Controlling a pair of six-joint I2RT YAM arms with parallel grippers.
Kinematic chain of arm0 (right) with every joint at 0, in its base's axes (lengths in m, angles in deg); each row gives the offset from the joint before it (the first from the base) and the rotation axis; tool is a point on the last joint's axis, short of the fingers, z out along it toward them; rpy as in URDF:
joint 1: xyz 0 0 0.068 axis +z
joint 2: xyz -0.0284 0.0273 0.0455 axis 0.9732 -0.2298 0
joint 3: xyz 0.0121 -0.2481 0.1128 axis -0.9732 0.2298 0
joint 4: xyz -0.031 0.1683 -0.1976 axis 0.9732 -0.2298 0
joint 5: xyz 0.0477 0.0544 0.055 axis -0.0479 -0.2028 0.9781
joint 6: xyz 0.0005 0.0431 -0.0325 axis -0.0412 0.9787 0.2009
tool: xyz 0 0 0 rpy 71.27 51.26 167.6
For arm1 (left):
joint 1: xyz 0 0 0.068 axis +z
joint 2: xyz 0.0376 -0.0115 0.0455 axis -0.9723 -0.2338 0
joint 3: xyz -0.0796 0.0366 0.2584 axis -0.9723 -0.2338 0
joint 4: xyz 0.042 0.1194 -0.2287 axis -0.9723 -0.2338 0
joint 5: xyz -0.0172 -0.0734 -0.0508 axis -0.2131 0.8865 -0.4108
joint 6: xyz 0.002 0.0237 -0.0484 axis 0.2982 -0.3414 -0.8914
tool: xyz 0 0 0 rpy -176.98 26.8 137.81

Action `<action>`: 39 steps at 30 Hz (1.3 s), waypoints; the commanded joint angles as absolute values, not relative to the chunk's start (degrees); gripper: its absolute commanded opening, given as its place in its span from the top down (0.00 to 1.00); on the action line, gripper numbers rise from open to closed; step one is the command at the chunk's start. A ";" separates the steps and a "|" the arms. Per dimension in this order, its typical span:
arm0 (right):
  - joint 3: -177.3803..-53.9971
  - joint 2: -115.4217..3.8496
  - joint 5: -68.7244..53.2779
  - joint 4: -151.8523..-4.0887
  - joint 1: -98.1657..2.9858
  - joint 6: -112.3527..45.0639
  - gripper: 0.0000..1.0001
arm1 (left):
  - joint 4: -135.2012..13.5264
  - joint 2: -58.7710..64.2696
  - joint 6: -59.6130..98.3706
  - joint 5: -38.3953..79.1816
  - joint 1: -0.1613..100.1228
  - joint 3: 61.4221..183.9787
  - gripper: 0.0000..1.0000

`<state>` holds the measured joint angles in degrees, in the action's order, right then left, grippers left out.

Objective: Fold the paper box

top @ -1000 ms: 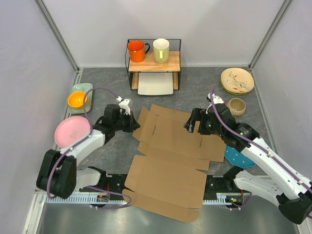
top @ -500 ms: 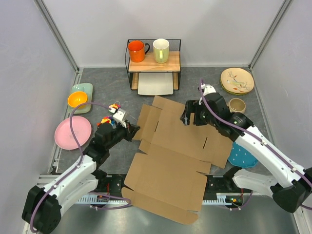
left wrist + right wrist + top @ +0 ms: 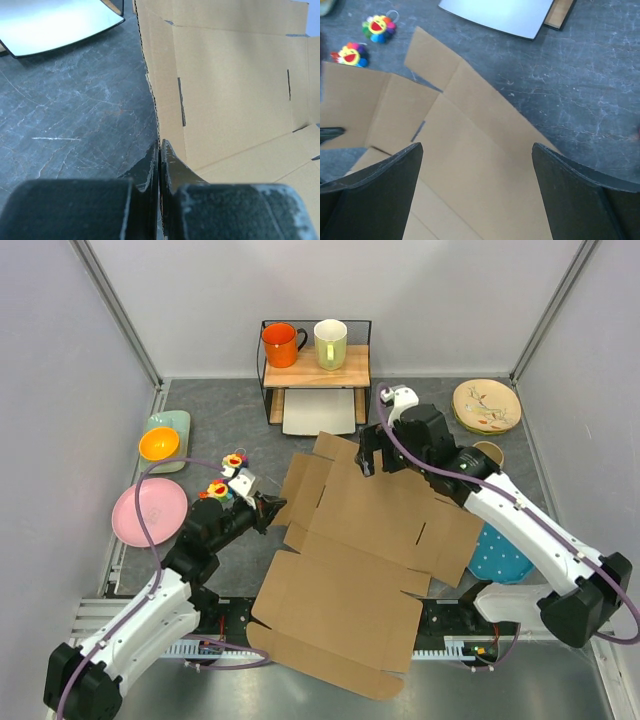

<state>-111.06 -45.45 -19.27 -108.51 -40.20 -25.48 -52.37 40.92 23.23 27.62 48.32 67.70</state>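
The paper box is a large brown die-cut cardboard sheet with flaps and creases, spread open across the middle of the table. My left gripper is shut on the edge of its left flap. In the left wrist view the corrugated edge runs between the closed gripper, with the sheet stretching away to the right. My right gripper hovers over the far flap. Its jaws stand wide open in the right wrist view, nothing between them, and the cardboard lies below.
A wire shelf at the back holds an orange mug and a pale mug, with a white tray beneath. Two flower toys lie left of the sheet. Pink plate, orange bowl, patterned plate, blue plate.
My right gripper has moved back and left, from the sheet's right side to above the far flap. The left arm has risen, its gripper staying shut on the left flap.
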 commanded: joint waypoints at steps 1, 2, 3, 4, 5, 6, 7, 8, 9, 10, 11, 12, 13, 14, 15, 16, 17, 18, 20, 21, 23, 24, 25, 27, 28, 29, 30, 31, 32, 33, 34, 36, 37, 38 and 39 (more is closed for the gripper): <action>-111.70 -48.70 -22.74 -106.30 -40.24 -29.82 0.02 | -52.21 43.26 27.18 27.25 48.00 68.81 0.98; -111.08 -49.06 -23.01 -104.90 -40.24 -29.74 0.02 | -52.48 43.52 27.27 27.25 48.00 68.90 0.98; -110.55 -49.41 -23.45 -104.19 -40.33 -29.82 0.02 | -52.83 44.14 27.18 27.25 48.00 68.90 0.98; -109.41 -49.93 -23.45 -103.49 -40.33 -30.09 0.02 | -52.83 44.40 27.27 27.34 48.00 68.90 0.98; -108.70 -49.85 -23.02 -101.39 -40.42 -30.26 0.02 | -52.92 44.67 27.35 27.42 48.00 68.81 0.98; -108.00 -49.76 -22.66 -100.24 -40.51 -30.44 0.02 | -53.01 44.93 27.44 27.42 48.00 68.99 0.98; -106.60 -49.59 -22.05 -99.18 -40.68 -30.70 0.02 | -53.44 45.02 27.53 27.60 47.92 68.99 0.98; -105.98 -49.41 -21.78 -97.26 -40.94 -30.79 0.02 | -53.54 45.11 27.53 27.69 47.92 69.08 0.98; -105.28 -49.15 -21.26 -96.11 -41.03 -30.88 0.02 | -53.54 45.11 27.79 27.86 47.92 69.16 0.98; -103.96 -48.71 -20.56 -95.05 -41.47 -30.97 0.02 | -53.88 45.28 27.88 27.95 47.92 69.25 0.98; -103.43 -48.71 -20.38 -93.30 -41.65 -31.05 0.02 | -53.98 45.37 27.88 27.95 47.92 69.25 0.98; -102.99 -48.62 -20.20 -92.76 -42.00 -30.97 0.02 | -54.06 45.46 27.97 27.87 47.92 69.25 0.98; -102.29 -48.71 -19.94 -92.32 -42.87 -30.97 0.02 | -54.06 45.90 27.88 27.86 47.92 69.16 0.98; -101.76 -48.71 -18.98 -90.84 -43.49 -30.62 0.02 | -54.06 46.16 27.80 27.86 47.92 69.16 0.98; -101.14 -48.45 -18.10 -89.78 -44.02 -30.27 0.02 | -54.06 46.34 27.79 27.95 47.92 68.99 0.98; -99.57 -47.84 -16.70 -88.55 -45.33 -30.00 0.02 | -54.24 46.60 27.88 27.87 47.92 69.08 0.98; -98.77 -47.57 -13.90 -85.93 -45.95 -29.74 0.02 | -54.33 46.78 27.97 27.78 47.92 68.99 0.98; -98.16 -47.48 -12.48 -84.77 -46.39 -29.48 0.02 | -54.33 46.95 28.06 27.78 47.92 68.99 0.98; -97.10 -48.18 -10.02 -82.84 -47.53 -29.47 0.02 | -54.24 46.78 27.97 27.95 47.92 68.99 0.98; -96.92 -48.53 -7.48 -82.39 -47.89 -29.56 0.02 | -54.15 46.60 27.97 28.13 47.92 68.99 0.98; -96.74 -49.94 -5.36 -81.42 -48.50 -29.74 0.02 | -53.98 46.43 27.80 28.30 47.92 68.99 0.98; -96.83 -50.37 -3.00 -81.16 -48.68 -29.82 0.02 | -53.72 46.51 27.71 28.22 47.92 68.81 0.98; -96.92 -50.81 -1.75 -80.72 -48.77 -29.74 0.02 | -53.63 46.60 27.62 28.22 47.92 68.81 0.98; -97.18 -51.34 1.23 -80.45 -48.86 -29.74 0.05 | -53.71 46.60 27.53 28.04 47.92 68.73 0.98; -97.44 -51.78 2.03 -80.45 -48.77 -29.56 0.06 | -53.63 46.60 27.53 27.87 47.92 68.72 0.98; -97.62 -52.05 3.00 -80.54 -48.85 -29.56 0.09 | -53.62 46.60 27.53 27.69 47.92 68.72 0.98; -98.06 -52.48 4.14 -80.89 -48.86 -29.73 0.10 | -53.54 46.43 27.53 27.60 47.92 68.64 0.98; -98.32 -53.27 5.71 -82.02 -48.86 -30.08 0.11 | -53.54 46.34 27.53 27.51 47.92 68.64 0.98; -98.59 -53.63 6.34 -82.56 -48.86 -30.35 0.14 | -53.45 46.34 27.44 27.51 47.92 68.64 0.98; -98.76 -53.89 6.87 -82.91 -48.86 -30.53 0.16 | -53.36 46.25 27.44 27.43 47.92 68.64 0.98; -98.77 -54.07 7.31 -83.52 -48.86 -30.70 0.18 | -53.27 46.08 27.44 27.25 47.92 68.64 0.98; -98.50 -54.07 7.49 -84.05 -48.86 -31.14 0.24 | -53.10 45.99 27.36 26.81 47.92 68.46 0.98; -98.33 -53.81 7.40 -84.40 -48.86 -31.32 0.28 | -53.01 45.90 27.27 26.37 47.92 68.37 0.98; -98.24 -53.81 7.31 -84.67 -48.86 -31.75 0.31 | -52.92 45.81 27.09 26.11 47.92 68.29 0.98; -98.24 -53.89 7.31 -85.11 -48.86 -32.11 0.34 | -52.83 45.81 26.92 25.76 47.92 68.29 0.98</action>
<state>-96.89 -54.01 4.06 -84.16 -48.97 -30.63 -56.99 45.62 25.05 27.09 48.10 67.70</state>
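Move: The left part of the box's far flap lies below the right hand, about 4 cm ahead, 2 cm to the left and some 12 cm down. From the right hand, the corner tab is about 5 cm ahead and 7 cm left, and the side flap pinched in the left hand is roughly 8 cm back and 18 cm left. The white tray is 13 cm ahead and 9 cm left. From the left hand, the same far flap part is about 13 cm ahead and 18 cm right. Down and forward the right hand comes in, wide open, sinking about 6 cm towards the far flap. It then slips some 4 cm left and slightly back while turning about 15 degrees counter-clockwise, partly closing its fingers around the flap's edge, not yet shut on it. The left hand stays put and keeps its pinch on the side flap. ##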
